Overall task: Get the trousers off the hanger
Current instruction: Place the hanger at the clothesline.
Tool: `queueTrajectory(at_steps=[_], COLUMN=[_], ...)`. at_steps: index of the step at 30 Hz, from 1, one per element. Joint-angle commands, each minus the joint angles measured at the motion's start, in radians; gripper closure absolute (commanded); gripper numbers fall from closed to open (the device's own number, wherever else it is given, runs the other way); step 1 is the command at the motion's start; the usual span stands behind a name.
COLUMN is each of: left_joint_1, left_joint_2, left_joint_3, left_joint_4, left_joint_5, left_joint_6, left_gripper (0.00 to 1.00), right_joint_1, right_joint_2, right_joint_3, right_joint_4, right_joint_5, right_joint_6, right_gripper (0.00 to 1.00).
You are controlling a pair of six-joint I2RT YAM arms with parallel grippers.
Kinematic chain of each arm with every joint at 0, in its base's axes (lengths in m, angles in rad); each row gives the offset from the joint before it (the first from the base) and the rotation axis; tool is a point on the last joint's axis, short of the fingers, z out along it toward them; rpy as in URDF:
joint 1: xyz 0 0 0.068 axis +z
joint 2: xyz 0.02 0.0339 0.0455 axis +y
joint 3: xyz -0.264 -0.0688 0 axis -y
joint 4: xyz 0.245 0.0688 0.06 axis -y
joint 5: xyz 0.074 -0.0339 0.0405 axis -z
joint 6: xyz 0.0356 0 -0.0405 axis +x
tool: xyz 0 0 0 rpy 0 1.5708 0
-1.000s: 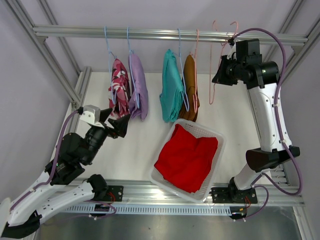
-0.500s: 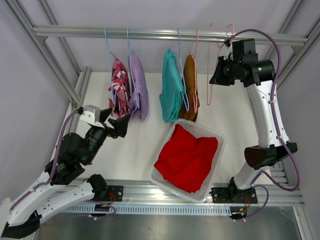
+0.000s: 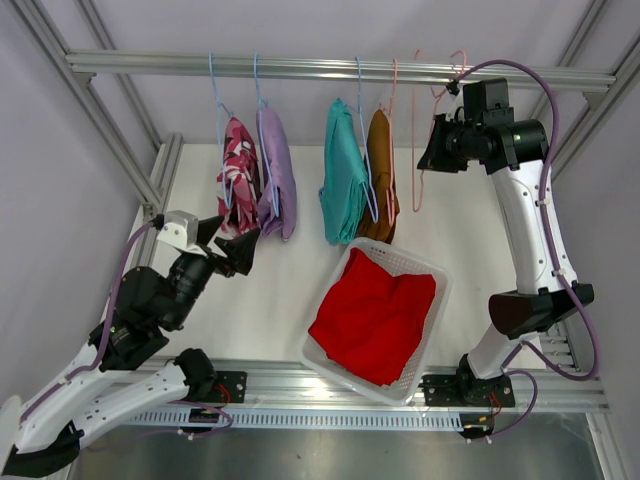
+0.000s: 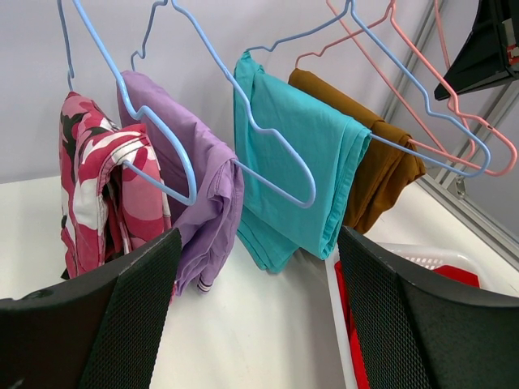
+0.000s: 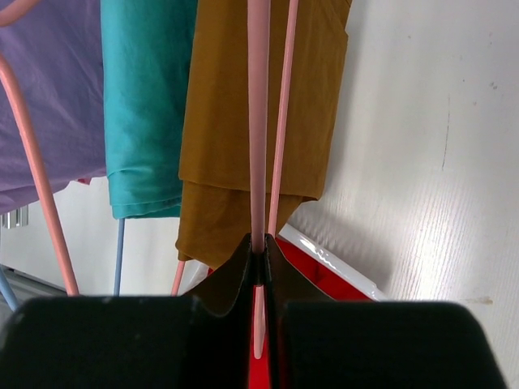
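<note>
Four trousers hang on hangers from the rail: camouflage, lilac, teal and rust-brown. The red trousers lie in the white basket. My right gripper is shut on the wire of a bare pink hanger, whose hook is up at the rail. In the right wrist view the pink hanger runs straight up from between the jaws of my right gripper. My left gripper is open and holds nothing, just below the camouflage trousers and lilac trousers.
Aluminium frame posts stand at both sides of the white table. The basket sits at the front, right of centre, below the teal and rust-brown trousers. Blue hangers carry the camouflage, lilac and teal ones.
My right gripper has shifted a little to the left along the rail with the bare pink hanger. The left arm has stayed where it was.
</note>
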Motion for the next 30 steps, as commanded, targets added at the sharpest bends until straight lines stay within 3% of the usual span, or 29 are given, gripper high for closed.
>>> queueTrajectory(at_steps=[1, 6, 7, 18, 30], left_joint_1=[0.007, 0.005, 0.005, 0.005, 0.005], left_joint_2=[-0.006, -0.005, -0.005, -0.005, -0.002], left_joint_3=[0.006, -0.004, -0.004, -0.004, -0.004], left_joint_4=[0.022, 0.024, 0.024, 0.024, 0.022], left_joint_5=[0.008, 0.011, 0.013, 0.018, 0.019], left_joint_6=[0.015, 0.017, 0.017, 0.018, 0.020], left_gripper=[0.18, 0.18, 0.18, 0.17, 0.17], right_joint_1=[-0.007, -0.005, -0.007, -0.008, -0.008], right_joint_2=[-0.030, -0.040, -0.042, -0.083, -0.368], right_joint_3=[0.001, -0.003, -0.005, -0.044, -0.314], right_joint_4=[0.029, 0.032, 0.032, 0.034, 0.084], right_joint_5=[-0.017, -0.019, -0.022, -0.026, 0.026], right_joint_6=[-0.016, -0.018, -0.018, -0.018, 0.042], right_gripper=[0.93, 0.85, 0.77, 0.42, 0.28])
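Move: Between the right fingertips is the empty pink hanger's near part; the clothesline, where its hook crosses, lies about 15 cm ahead, 6 cm to the right and 13 cm above. The brown trousers hang some 10 cm left of this hand, 5 cm ahead and 8 cm below; the basket with the red trousers sits roughly 18 cm back, 11 cm left and 32 cm below. From the left hand that clothesline spot is about 32 cm ahead, 45 cm right and 12 cm above. Letting go of the pink hanger, the right hand first stays almost in place while its nearly shut fingers spread to well over half open, ending their pinch on the wire. Then it draws back towards the base, slowly at first and quicker at the end, about 6 cm in all, nearly level, away from the clothesline. ##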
